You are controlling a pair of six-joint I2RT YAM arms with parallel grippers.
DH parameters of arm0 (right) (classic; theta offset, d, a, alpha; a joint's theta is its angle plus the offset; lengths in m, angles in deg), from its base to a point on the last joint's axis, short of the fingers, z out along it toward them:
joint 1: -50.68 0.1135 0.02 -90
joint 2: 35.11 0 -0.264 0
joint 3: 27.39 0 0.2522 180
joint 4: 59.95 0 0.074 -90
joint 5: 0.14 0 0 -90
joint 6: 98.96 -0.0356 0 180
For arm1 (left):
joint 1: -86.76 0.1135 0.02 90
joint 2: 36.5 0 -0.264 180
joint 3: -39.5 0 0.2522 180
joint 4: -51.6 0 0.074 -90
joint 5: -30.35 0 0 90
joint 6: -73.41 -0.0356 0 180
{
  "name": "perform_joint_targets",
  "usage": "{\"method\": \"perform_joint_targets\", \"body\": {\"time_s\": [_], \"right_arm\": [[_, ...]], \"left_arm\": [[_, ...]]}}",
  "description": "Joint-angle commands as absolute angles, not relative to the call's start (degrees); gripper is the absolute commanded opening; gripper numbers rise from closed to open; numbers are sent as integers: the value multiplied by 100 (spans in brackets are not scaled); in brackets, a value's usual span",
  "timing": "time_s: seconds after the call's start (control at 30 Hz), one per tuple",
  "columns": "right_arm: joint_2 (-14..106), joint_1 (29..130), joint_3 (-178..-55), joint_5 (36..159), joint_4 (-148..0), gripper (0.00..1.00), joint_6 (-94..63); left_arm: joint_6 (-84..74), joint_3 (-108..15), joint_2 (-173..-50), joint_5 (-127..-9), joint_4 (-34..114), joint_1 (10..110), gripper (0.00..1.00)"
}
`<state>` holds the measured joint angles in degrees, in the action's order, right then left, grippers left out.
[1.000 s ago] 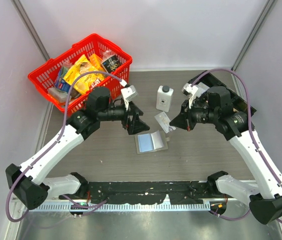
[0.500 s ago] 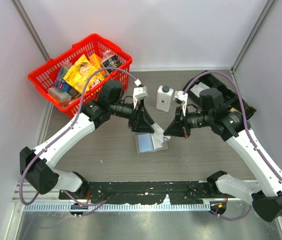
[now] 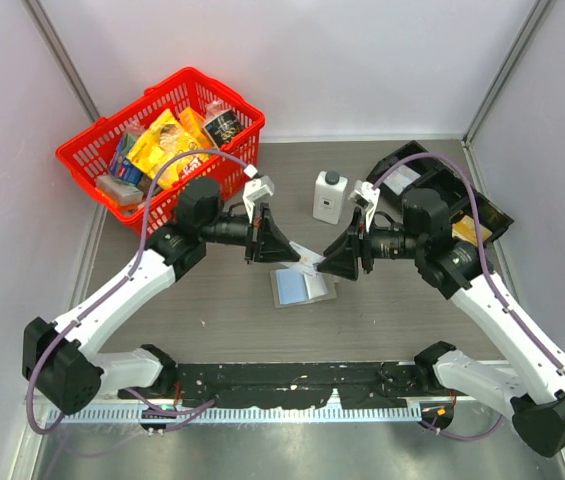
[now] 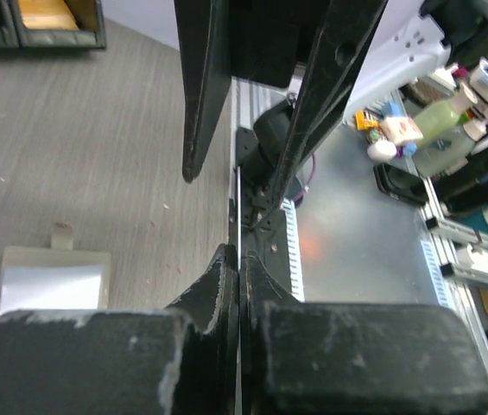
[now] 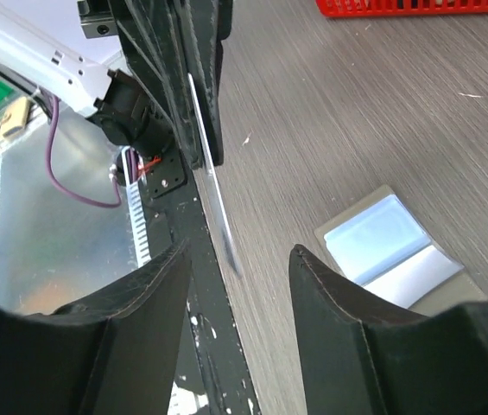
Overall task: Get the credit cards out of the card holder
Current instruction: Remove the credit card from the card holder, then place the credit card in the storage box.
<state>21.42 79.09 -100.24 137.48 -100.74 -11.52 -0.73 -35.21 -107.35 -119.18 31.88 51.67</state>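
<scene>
A thin pale credit card [image 3: 303, 254] hangs in the air between the two grippers, seen edge-on in the right wrist view [image 5: 214, 190]. My left gripper [image 3: 286, 250] [image 4: 239, 259] is shut on it, its edge a fine line between the closed jaws. My right gripper [image 3: 328, 262] [image 5: 242, 251] stands open around the card's other end, its fingers apart from it. Below them the taupe card holder [image 3: 303, 288] [image 5: 438, 290] [image 4: 53, 259] lies flat on the table with a light blue card [image 5: 373, 235] showing in it.
A red basket [image 3: 162, 130] full of packets stands at the back left. A white bottle [image 3: 330, 195] stands behind the grippers. A long black tray [image 3: 462, 195] lies at the back right. The arms' black base rail [image 3: 292, 380] runs along the near edge.
The left gripper has shut on the card while the right gripper has opened and let it go. The left arm has drawn slightly back to the left.
</scene>
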Motion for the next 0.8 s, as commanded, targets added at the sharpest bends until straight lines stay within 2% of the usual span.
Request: {"method": "perform_joint_targets", "body": {"time_s": [0.0, 0.1, 0.17, 0.33, 0.47, 0.5, 0.53, 0.57, 0.6, 0.63, 0.7, 0.77], "right_arm": [[1746, 7907, -9469, 13644, -8315, 54, -2169], [1648, 7898, -9073, 13872, -7418, 55, -2843], [1613, 7907, -8809, 14030, -6269, 54, -3301], [1674, 7898, -8527, 14198, -5236, 51, -3892], [1736, 7899, -8527, 14277, -4814, 36, -4173], [1736, 7898, -8527, 14286, -4779, 28, -4174], [1736, 7898, -8527, 14295, -4770, 25, -4174], [1745, 7898, -8527, 14286, -4787, 16, -4174], [1754, 7890, -8518, 14286, -4796, 11, -4156], [1754, 7855, -8509, 14260, -4831, 2, -4174], [1789, 7750, -8492, 14207, -4988, 1, -4130], [1780, 7549, -8553, 14102, -5329, 1, -4025]], "left_arm": [[1284, -3079, -10278, -11643, 5232, 5222, 0], [1733, -2779, -10014, -11389, 5935, 5222, 0], [1882, -2700, -9917, -11274, 6121, 5231, 0], [2234, -2542, -9855, -11221, 6543, 5231, 0], [2384, -2497, -9943, -11230, 6701, 5222, 0], [2375, -2480, -9952, -11212, 6710, 5231, 0], [2375, -2471, -9952, -11195, 6710, 5222, 0], [2358, -2471, -9961, -11177, 6667, 5231, 0], [2297, -2488, -9970, -11116, 6562, 5231, 1], [2227, -2497, -9970, -11028, 6404, 5239, 8], [2077, -2550, -9952, -10879, 6149, 5283, 30], [1910, -2594, -9882, -10650, 5815, 5406, 63]]}}
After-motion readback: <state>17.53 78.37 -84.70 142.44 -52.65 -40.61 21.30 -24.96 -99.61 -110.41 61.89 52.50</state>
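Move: Between the two facing grippers is the credit card, its left end pinched in the left fingers. Its middle lies about 4 cm to the left of the open right hand and 1 cm ahead of it, and some 3 cm to the left hand's right, 1 cm lower. From the right hand, the open card holder is roughly 25 cm below, 4 cm ahead and 3 cm to the left; the white bottle stands about 20 cm ahead and 2 cm to the right, some 20 cm lower. Passing the card across in the air, both hands climb about 5.5 cm together above the card holder, their fingertips tilting upward, the left by some 15 degrees and the right by over 20. The right hand also eases about 2 cm left towards the left gripper and closes its fingers on the card's free end; the left, shut until then, finally opens and lets go. ##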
